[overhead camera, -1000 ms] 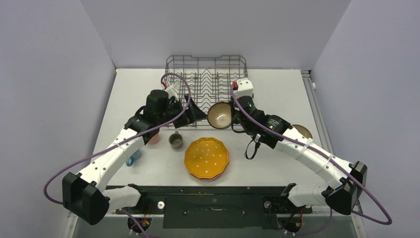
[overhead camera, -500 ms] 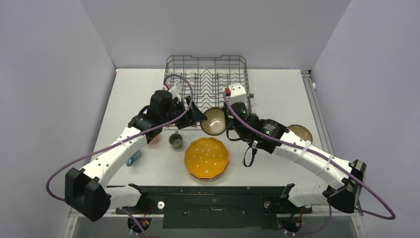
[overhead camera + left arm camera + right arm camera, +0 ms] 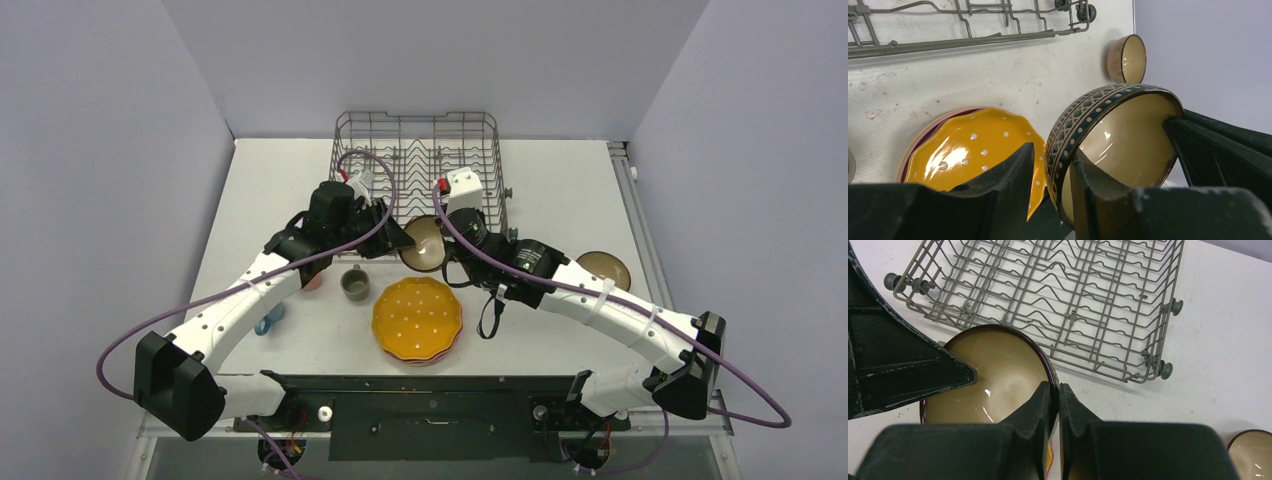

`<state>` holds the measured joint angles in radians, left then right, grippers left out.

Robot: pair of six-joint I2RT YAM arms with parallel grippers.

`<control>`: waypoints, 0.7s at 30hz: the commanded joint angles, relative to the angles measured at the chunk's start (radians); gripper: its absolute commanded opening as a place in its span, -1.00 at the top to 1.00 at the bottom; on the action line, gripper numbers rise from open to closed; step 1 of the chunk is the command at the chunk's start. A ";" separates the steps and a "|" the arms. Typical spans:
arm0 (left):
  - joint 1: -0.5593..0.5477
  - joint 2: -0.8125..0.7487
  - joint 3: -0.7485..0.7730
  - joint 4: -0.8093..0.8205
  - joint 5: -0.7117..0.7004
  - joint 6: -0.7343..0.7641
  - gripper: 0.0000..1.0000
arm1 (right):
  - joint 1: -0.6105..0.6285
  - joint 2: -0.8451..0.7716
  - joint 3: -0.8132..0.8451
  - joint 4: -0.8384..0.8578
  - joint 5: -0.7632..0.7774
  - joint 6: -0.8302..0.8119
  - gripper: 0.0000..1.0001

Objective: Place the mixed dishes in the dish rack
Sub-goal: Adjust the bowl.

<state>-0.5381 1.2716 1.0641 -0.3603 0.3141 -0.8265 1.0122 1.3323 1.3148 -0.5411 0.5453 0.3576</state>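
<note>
A dark brown bowl [image 3: 422, 243] with a patterned band and a cream inside hangs on edge just in front of the dish rack [image 3: 417, 150]. My right gripper [image 3: 1054, 386] is shut on the bowl's [image 3: 993, 375] right rim. My left gripper [image 3: 1052, 156] straddles the opposite rim of the bowl [image 3: 1120, 130]. One finger rests inside it, and a gap shows between the outer finger and the wall. Below lies the scalloped orange-yellow dotted plate [image 3: 417, 317] on pink plates. The rack [image 3: 1073, 300] holds no dishes.
A terracotta bowl [image 3: 604, 268] sits on the table to the right, under my right forearm. A grey-green cup [image 3: 354, 284], a pink cup [image 3: 312, 283] half hidden by my left arm, and a blue mug [image 3: 268, 320] stand at the left.
My right gripper has carried the dark brown bowl leftward and turned it towards my left gripper. The left jaws have narrowed around the bowl's rim.
</note>
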 commanded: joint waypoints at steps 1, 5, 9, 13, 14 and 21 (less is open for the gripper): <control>-0.008 0.009 0.051 0.015 0.002 0.013 0.51 | 0.015 0.002 0.077 0.060 0.075 0.001 1.00; -0.012 0.008 0.046 0.024 0.018 0.016 1.00 | 0.023 0.011 0.087 0.056 0.074 0.002 1.00; -0.016 0.000 0.036 0.043 0.032 0.014 1.00 | 0.025 0.011 0.097 0.050 0.067 0.009 1.00; -0.015 -0.010 0.025 0.062 0.033 0.008 1.00 | 0.025 0.010 0.106 0.033 0.055 0.021 1.00; -0.015 -0.011 0.018 0.072 0.034 0.007 1.00 | 0.025 0.009 0.107 0.029 0.052 0.025 1.00; -0.004 -0.036 -0.006 0.128 0.057 -0.015 1.00 | 0.002 -0.031 0.097 -0.009 -0.031 0.068 0.36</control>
<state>-0.5556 1.2873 1.0527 -0.3546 0.3305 -0.8089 1.0271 1.3510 1.3724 -0.5480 0.5579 0.3832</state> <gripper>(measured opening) 0.051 0.273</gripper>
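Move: The bowl hangs tilted between my hands: its middle is about 4 cm right of my left hand at the same height, with its rim already between those still-open fingers. From my right hand, which pinches its rim, it is some 4 cm left, 2 cm back and 3 cm lower. From my left hand, the orange plates lie about 20 cm below, 5 cm back and 2 cm right; the grey mug is 3 cm ahead, 13 cm left and 19 cm down. I shut my left fingers on the bowl's left rim while that hand eases about 1 cm down and to the right, then I hold it there. My right hand keeps its pinch and rises some 1.5 cm, drifting slightly left; once the left grip is set, I part the right fingers about a quarter of their range around the rim to let go. ##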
